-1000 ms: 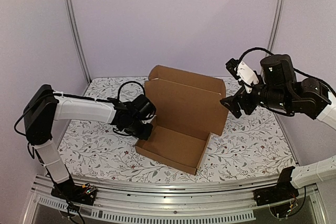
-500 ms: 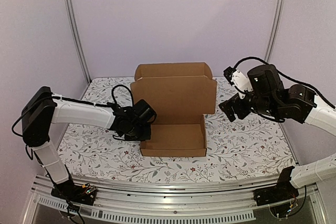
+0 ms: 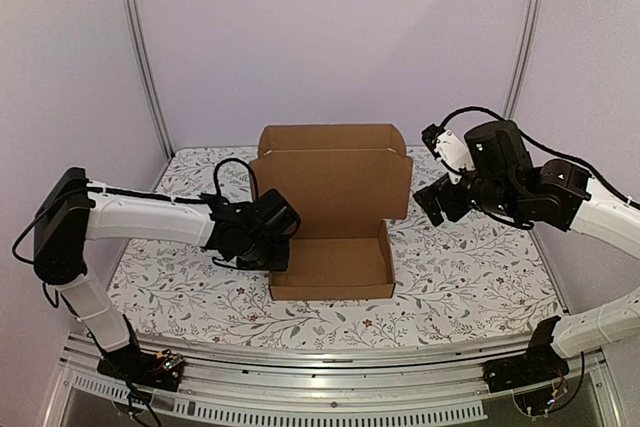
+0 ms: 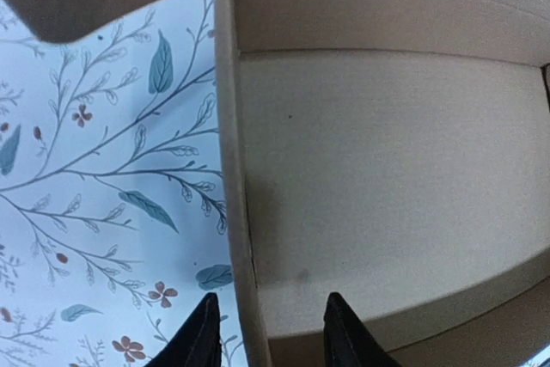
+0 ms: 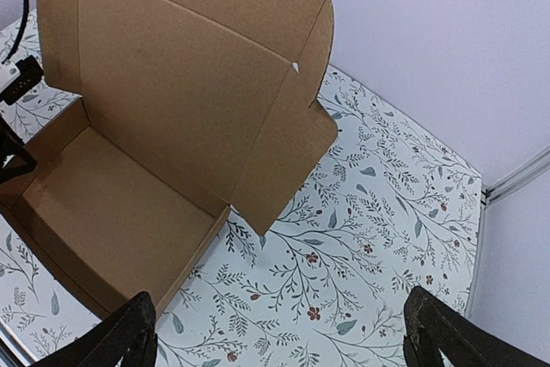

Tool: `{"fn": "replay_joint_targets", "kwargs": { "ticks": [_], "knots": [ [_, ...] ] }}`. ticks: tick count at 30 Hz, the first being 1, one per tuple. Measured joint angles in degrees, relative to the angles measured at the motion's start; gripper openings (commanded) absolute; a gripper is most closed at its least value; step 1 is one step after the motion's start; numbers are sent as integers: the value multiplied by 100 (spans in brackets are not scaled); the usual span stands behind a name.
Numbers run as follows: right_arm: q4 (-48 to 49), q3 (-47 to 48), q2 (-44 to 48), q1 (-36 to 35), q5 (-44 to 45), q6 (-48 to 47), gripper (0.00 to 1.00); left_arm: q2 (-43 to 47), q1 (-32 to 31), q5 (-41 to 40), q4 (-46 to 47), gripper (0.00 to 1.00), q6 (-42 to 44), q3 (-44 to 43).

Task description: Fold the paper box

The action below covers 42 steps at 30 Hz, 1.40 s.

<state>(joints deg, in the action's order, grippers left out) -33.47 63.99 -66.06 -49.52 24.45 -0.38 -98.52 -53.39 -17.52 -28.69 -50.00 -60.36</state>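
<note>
The paper box [image 3: 335,265] is a shallow brown cardboard tray in the middle of the table, square to me. Its lid [image 3: 332,182] stands upright at the back with its side flaps spread. My left gripper [image 3: 276,253] is at the tray's left wall. In the left wrist view the left gripper [image 4: 271,337] is open and straddles that wall [image 4: 234,195], one finger outside and one inside, neither touching it. My right gripper [image 3: 432,203] hovers open beside the lid's right flap. In the right wrist view the right gripper [image 5: 284,337] holds nothing, and the paper box [image 5: 163,118] lies ahead to the left.
A white floral cloth [image 3: 470,277] covers the table. Metal frame posts [image 3: 145,57] rise at the back corners before lilac walls. An aluminium rail [image 3: 320,387] runs along the near edge by the arm bases. A black cable [image 3: 232,169] loops above the left wrist.
The box has turned from skewed to square with the table edge. My left gripper, shut on the left wall before, has opened. The right gripper has drifted slightly left and down.
</note>
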Motion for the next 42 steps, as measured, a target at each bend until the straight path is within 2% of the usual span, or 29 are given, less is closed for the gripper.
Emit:
{"fn": "replay_joint_targets", "kwargs": {
  "ticks": [4,7,13,22,26,33,42],
  "knots": [
    [44,13,-70,249,-256,-125,99,531,-11,-168,-127,57,278,-4],
    [48,92,-245,483,-588,-190,99,1071,-13,-345,-175,60,597,-9],
    [76,372,-680,1191,-1589,-249,98,1941,105,-487,-140,60,1576,-2],
    [483,605,-1325,2000,-3080,-131,90,2337,973,-476,170,60,2605,297],
    [656,682,-1585,2260,-3543,-83,84,2463,1412,-175,577,61,2876,538],
    [962,798,-1967,2409,-4002,-9,72,2426,1827,686,1419,61,3189,691],
    [1233,1003,-2413,2479,-4312,140,53,2116,2057,1480,2197,61,3442,688]
  ]
}}
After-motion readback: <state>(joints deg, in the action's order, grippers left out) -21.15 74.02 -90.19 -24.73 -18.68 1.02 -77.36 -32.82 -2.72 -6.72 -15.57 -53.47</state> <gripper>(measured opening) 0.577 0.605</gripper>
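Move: The left fingers straddle the tray's left wall near its front corner. The left edge of the raised lid is about 13 cm ahead of that hand, 4 cm left and 8 cm up; the tray's middle is 3 cm ahead, 12 cm right and 3 cm down. For the right hand, the lid's right edge lies some 15 cm ahead, 3 cm left and 14 cm below, and the tray's middle 3 cm ahead, 18 cm left and 24 cm below. The left fingers come free of the tray's left wall, opening further as the hand rises some 15 cm; it then goes forward and left, eases back right, and tilts up about 30 degrees towards the lid's left edge. Meanwhile the right hand reaches about 12 cm forward while sinking, rolling and tipping down, to the lid's right edge, its fingers half closing; no pinch on the lid can be seen. ##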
